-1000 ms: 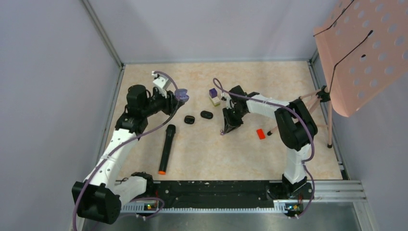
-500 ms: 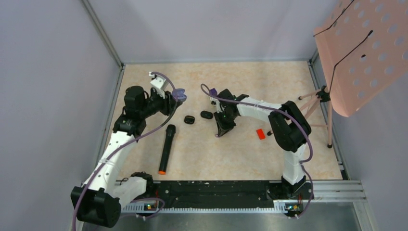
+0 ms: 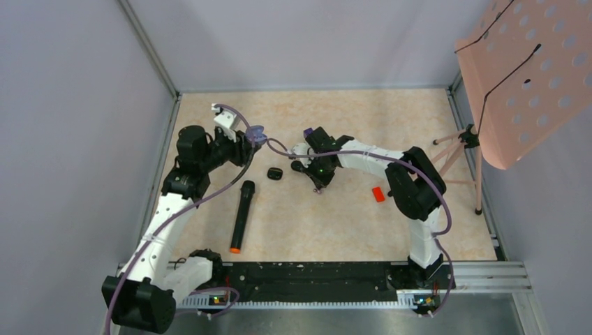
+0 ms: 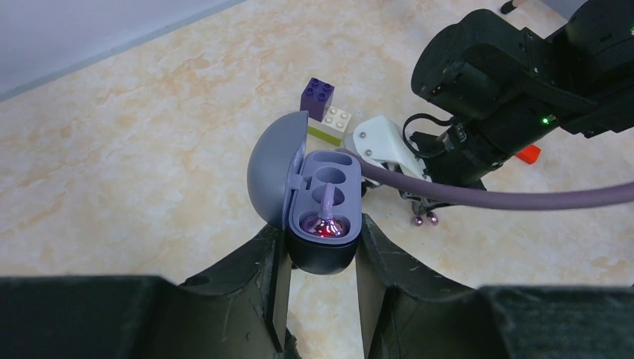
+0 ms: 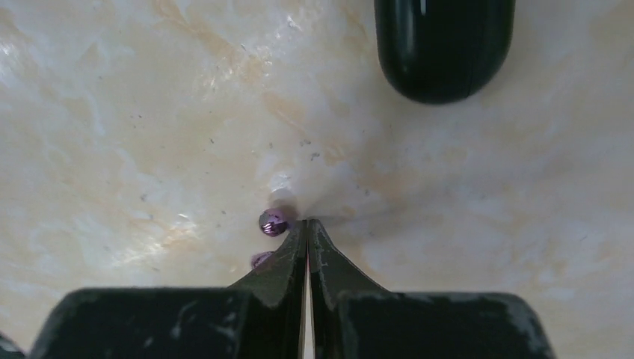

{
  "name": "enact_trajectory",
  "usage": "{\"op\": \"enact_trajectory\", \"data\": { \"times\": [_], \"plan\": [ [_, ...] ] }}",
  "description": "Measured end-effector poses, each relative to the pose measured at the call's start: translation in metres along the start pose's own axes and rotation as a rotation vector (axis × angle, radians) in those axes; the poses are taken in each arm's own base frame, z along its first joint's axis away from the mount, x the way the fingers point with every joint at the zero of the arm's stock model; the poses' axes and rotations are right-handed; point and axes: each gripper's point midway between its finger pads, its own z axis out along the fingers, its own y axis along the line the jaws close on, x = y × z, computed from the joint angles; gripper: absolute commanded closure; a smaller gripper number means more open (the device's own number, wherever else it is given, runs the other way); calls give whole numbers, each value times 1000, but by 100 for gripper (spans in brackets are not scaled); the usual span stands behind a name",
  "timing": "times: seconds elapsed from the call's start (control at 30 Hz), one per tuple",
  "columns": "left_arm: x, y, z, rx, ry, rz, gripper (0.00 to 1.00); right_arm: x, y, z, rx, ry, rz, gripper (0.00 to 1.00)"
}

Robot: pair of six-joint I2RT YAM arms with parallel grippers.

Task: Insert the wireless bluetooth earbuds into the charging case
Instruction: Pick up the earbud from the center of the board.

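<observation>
My left gripper (image 4: pixel 321 247) is shut on the charging case (image 4: pixel 271 176), held above the table with its grey lid swung open. A shiny purple earbud (image 4: pixel 324 224) with a stem sits in the near well, and the far well (image 4: pixel 329 173) is empty. In the top view the case (image 3: pixel 257 132) hangs at the left gripper's tip. My right gripper (image 5: pixel 307 222) is shut, tips down on the table, with nothing between them. A small shiny purple piece (image 5: pixel 273 221) lies just left of the tips, touching the left finger's side; a second purple bit (image 5: pixel 262 259) shows behind it.
Two black oval pods lie close by, one (image 3: pixel 275 173) left of the right gripper, one (image 5: pixel 445 45) just beyond its tips. A black microphone (image 3: pixel 241 215), a red block (image 3: pixel 378 194), purple and pale bricks (image 4: pixel 323 111) and a pink stand (image 3: pixel 520 77) on tripod legs are around.
My right arm has swung left toward the black pods and its jaws have closed. My left arm has drifted slightly left and back, still holding the case.
</observation>
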Motion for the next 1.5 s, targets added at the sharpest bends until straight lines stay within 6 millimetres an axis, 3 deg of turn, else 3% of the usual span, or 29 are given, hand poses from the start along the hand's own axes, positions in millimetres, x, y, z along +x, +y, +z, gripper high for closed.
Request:
{"op": "enact_trajectory", "data": {
  "times": [0.17, 0.33, 0.53, 0.73, 0.8, 1.0, 1.07, 1.27, 1.5],
  "plan": [
    [-1, 4, -1, -19, -3, -2, 100, -22, -12, 4, -7, -95, -375, 96],
    [-9, 3, -4, -22, -19, 8, 100, -19, -12, 2, -17, -125, -577, 89],
    [-25, 1, -11, -28, -60, 39, 100, -33, -16, -16, 32, -171, -464, 88],
    [-26, 4, -14, -45, -54, 33, 100, -52, -16, -37, -22, -273, -324, 87],
    [-25, 6, -15, -53, -52, 30, 100, -57, -16, -41, -43, -295, -314, 81],
    [-24, 14, -18, -84, -44, 11, 100, -93, -14, -36, -120, -345, -298, 75],
    [-23, 18, -20, -96, -40, 3, 100, -93, -12, -28, -149, -335, -285, 75],
    [-24, 23, -26, -118, -45, 0, 100, -65, -5, -2, -231, -224, -246, 74],
    [-27, 24, -29, -126, -56, 4, 100, -48, -3, 5, -260, -158, -252, 74]
  ]
}}
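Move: The earbud lies against the right hand's shut fingertips, its middle about 1 cm back of the hand point and 1 cm below. From that hand, the black capsule case is some 6 cm ahead and 5 cm left, the round black case roughly 4 cm ahead and 13 cm left, both about level with the earbud. From the left hand, which holds the open purple case, the earbud is about 17 cm right, 4 cm back and 26 cm below. With its shut fingertips at the earbud's band, the right hand sweeps some 2 cm forward while turning about 30 degrees counter-clockwise. Its fingers open to a quarter as it climbs over 6 cm, forward and left, turning partly back, then sinks about 5 cm and draws back over the earbud. The left hand keeps hold of the purple case, lifting it 3 cm and carrying it left. ##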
